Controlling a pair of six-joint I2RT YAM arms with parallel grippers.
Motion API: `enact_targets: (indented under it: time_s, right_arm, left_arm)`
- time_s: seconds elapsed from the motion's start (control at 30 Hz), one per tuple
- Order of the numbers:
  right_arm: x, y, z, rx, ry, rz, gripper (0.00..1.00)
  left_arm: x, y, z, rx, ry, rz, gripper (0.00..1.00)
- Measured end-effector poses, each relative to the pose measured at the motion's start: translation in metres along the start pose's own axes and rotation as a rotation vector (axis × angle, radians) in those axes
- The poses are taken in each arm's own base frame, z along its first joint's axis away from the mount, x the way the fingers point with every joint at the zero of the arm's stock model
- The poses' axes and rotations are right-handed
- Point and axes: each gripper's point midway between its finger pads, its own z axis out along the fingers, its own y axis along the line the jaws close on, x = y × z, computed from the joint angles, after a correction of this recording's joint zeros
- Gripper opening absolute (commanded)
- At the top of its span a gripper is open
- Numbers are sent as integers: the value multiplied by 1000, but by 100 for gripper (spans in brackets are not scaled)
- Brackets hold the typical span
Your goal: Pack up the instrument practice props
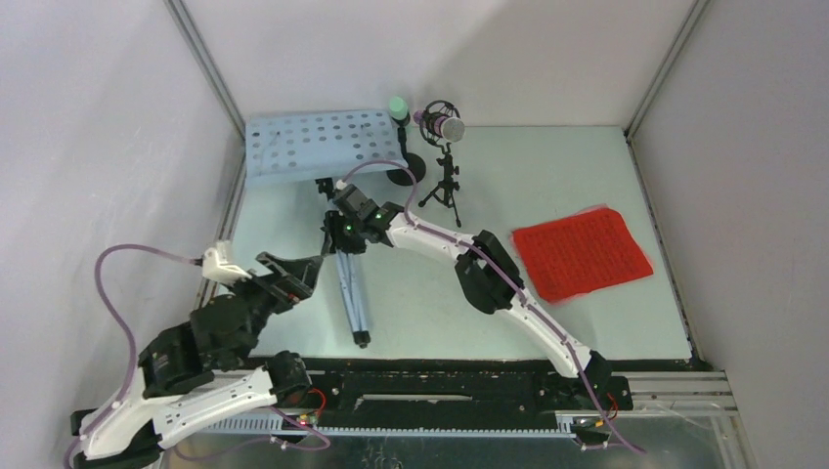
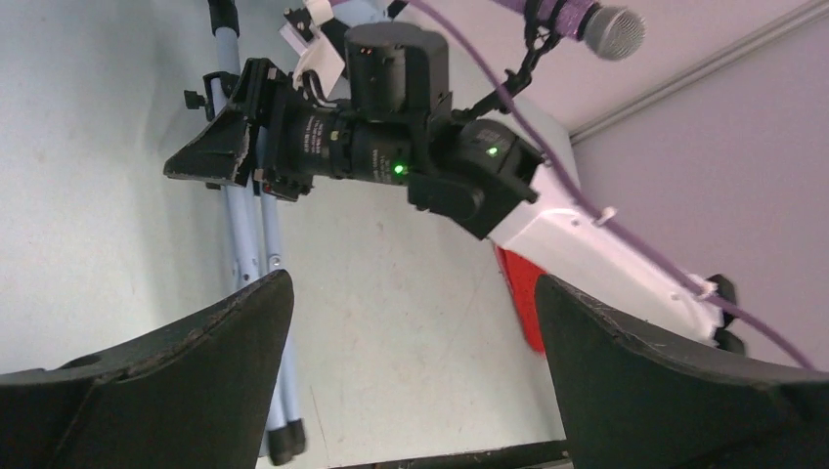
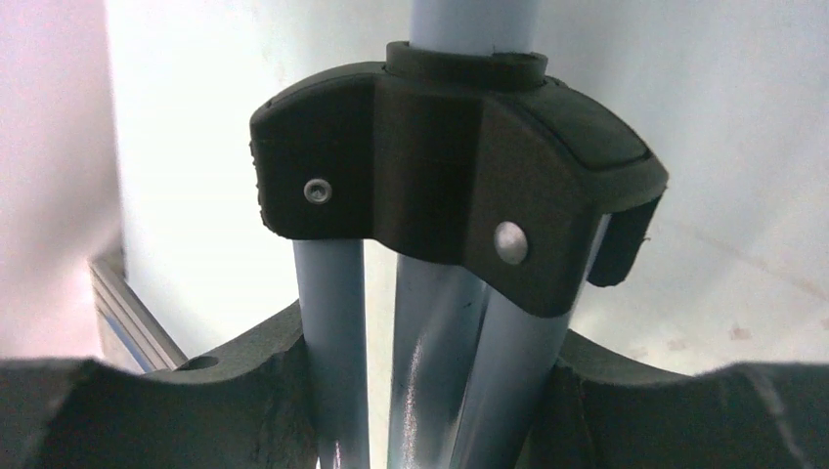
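The pale blue perforated music desk (image 1: pixel 323 145) lies at the back left, with the blue-grey tripod (image 1: pixel 352 293) stretching from it toward the near edge. My right gripper (image 1: pixel 342 234) is shut on the folded tripod legs (image 3: pixel 440 342) just below their black hub (image 3: pixel 450 176). My left gripper (image 1: pixel 303 274) stands open and empty, left of the legs (image 2: pixel 249 244); in its own view its midpoint (image 2: pixel 415 322) is over bare table. A red score sheet (image 1: pixel 582 252) lies at the right. A glittery purple microphone (image 1: pixel 445 125) sits in a black mount (image 1: pixel 445 186). A mint microphone (image 1: pixel 398 106) stands on a round black base (image 1: pixel 406 174).
White walls close in the table (image 1: pixel 547 166) on the left, back and right. A black rail (image 1: pixel 440 386) runs along the near edge between the arm bases. The right arm (image 1: pixel 489 278) reaches diagonally across the middle of the table.
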Motion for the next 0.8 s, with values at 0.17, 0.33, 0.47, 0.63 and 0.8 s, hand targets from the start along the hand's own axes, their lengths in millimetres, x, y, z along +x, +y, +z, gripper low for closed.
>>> enact_targets:
  time_s: [0.17,0.33,0.47,0.63,0.8]
  right_arm:
    - [-18,11,17,-53,-73,71,53]
    - [-24,19,22,-79,-113,70,75]
    - [-38,29,23,-111,-185,32,84]
    - [-54,42,20,-166,-248,0,88]
    - [-56,49,18,-203,-258,-47,88]
  left_arm:
    - [-17,0,-8,7,-26,26,100]
    - [-15,8,-11,-2,-20,46,100]
    - [-12,14,-12,-3,-18,47,100]
    - [-11,15,-12,-5,-14,44,100]
    - [-12,19,-15,-3,-15,42,100]
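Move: My right hand grips the folded legs of the music stand just above the table. The resting spot for them is some 4 cm left and 2 cm ahead, barely below my fingers. The stand's perforated desk is about 20 cm ahead and 2 cm left, its feet some 21 cm back and 5 cm right. The green-topped microphone stands around 16 cm ahead and 15 cm right. From my empty left hand that spot is roughly 19 cm ahead, 2 cm right and 27 cm below. I bring the stand's folded legs leftward and a little forward, about 3 cm, almost level, then spread my right fingers and let go of the legs. My right hand lifts off some 4 cm, still drifting left and forward, while the wrist tips the fingers up out of their steep slant by 15 to 20 degrees. My left hand, open and empty, eases about 2.5 cm left. ##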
